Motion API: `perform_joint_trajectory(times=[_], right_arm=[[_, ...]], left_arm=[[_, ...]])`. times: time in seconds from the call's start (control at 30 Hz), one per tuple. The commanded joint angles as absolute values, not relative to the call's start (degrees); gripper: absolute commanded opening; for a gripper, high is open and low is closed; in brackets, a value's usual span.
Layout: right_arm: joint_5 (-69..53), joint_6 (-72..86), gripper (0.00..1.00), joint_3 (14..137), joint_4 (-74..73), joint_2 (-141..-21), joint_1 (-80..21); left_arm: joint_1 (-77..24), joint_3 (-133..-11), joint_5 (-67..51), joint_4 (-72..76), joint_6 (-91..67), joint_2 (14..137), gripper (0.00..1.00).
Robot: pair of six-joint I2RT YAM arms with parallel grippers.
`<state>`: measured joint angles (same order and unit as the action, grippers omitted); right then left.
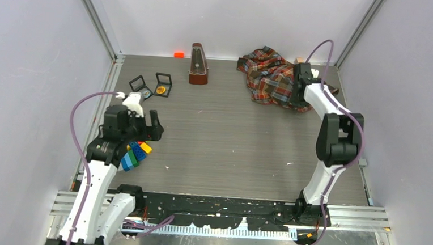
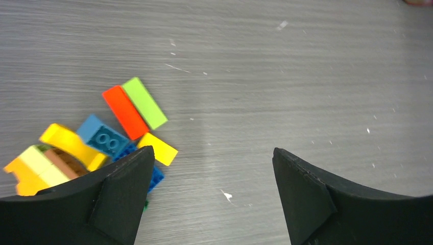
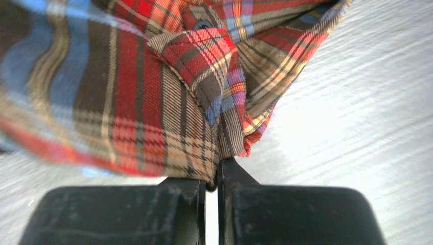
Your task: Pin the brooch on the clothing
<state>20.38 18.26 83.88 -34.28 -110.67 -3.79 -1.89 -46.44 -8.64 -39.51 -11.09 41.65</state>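
Note:
The clothing, a plaid shirt (image 1: 274, 78) in red, brown and light blue, lies crumpled at the back right of the table. My right gripper (image 1: 303, 76) reaches into its right side. In the right wrist view the jaws (image 3: 214, 171) are pinched on a fold of the shirt's (image 3: 153, 102) cloth. A small gold brooch (image 1: 160, 89) sits in an open black case at the back left. My left gripper (image 1: 144, 118) hovers at the left, near a heap of bricks. Its fingers (image 2: 212, 150) are wide apart with only bare table between them.
Coloured toy bricks (image 1: 136, 151) (image 2: 122, 122) lie in a heap under the left gripper. A second black case (image 1: 141, 84) stands beside the first. A brown metronome (image 1: 198, 64) and a small orange block (image 1: 178, 54) stand at the back wall.

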Motion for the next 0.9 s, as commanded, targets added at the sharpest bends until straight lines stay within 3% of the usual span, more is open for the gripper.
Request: perform_joint_trajectory(times=[0.0,0.13,0.37,0.5,0.7,0.87], right_arm=[[19.0,17.6,0.00,90.8,-40.7,-93.5,-3.9],[13.1,18.4,0.00,100.6,-47.1,-80.9,-4.5],[5.4,19.1,0.00,124.9,-54.6,-73.7,-5.1],[3.8,20.2,0.00,125.9,-53.2,-69.8,-5.0],[4.5,22.9,0.00,117.4,-50.6,-63.4,-5.0],[9.2,24.0,0.00,114.1,-51.7,-61.3,-5.0]], left_arm=[[-12.4,-49.9,-10.3,-36.8,-13.6,45.2,0.89],[-26.2,-50.7,-8.0,-27.9,-20.7,47.6,0.89],[-45.9,-52.7,-5.9,-9.0,-25.7,58.2,0.91],[-53.6,-54.0,-5.5,-0.9,-25.8,64.9,0.92],[-63.7,-50.8,-5.1,14.3,-26.8,71.1,0.93],[-79.0,-47.1,3.3,28.0,-23.9,75.8,0.93]])
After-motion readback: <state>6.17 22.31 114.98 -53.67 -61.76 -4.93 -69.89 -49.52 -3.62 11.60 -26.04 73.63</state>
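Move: The right gripper is already shut on the near edge of the plaid clothing. The bulk of it lies about 9 cm ahead of that hand, 7 cm to its left and some 5 cm lower, with a wooden block by the back wall roughly 19 cm straight ahead, also 5 cm lower. From the left gripper the clothing is about 28 cm ahead, 51 cm to the right and 17 cm down; the toy bricks lie 6 cm back, 9 cm left, equally low. Keep the right fingers shut on the clothing and whip it steeply up about 50 cm while drawing back some 20 cm, tipping the fingers up from their downward slant until they point forward, then ease down slightly. Meanwhile sweep the open left gripper some 35 cm right and a little back, turning it clockwise towards the hanging cloth. ##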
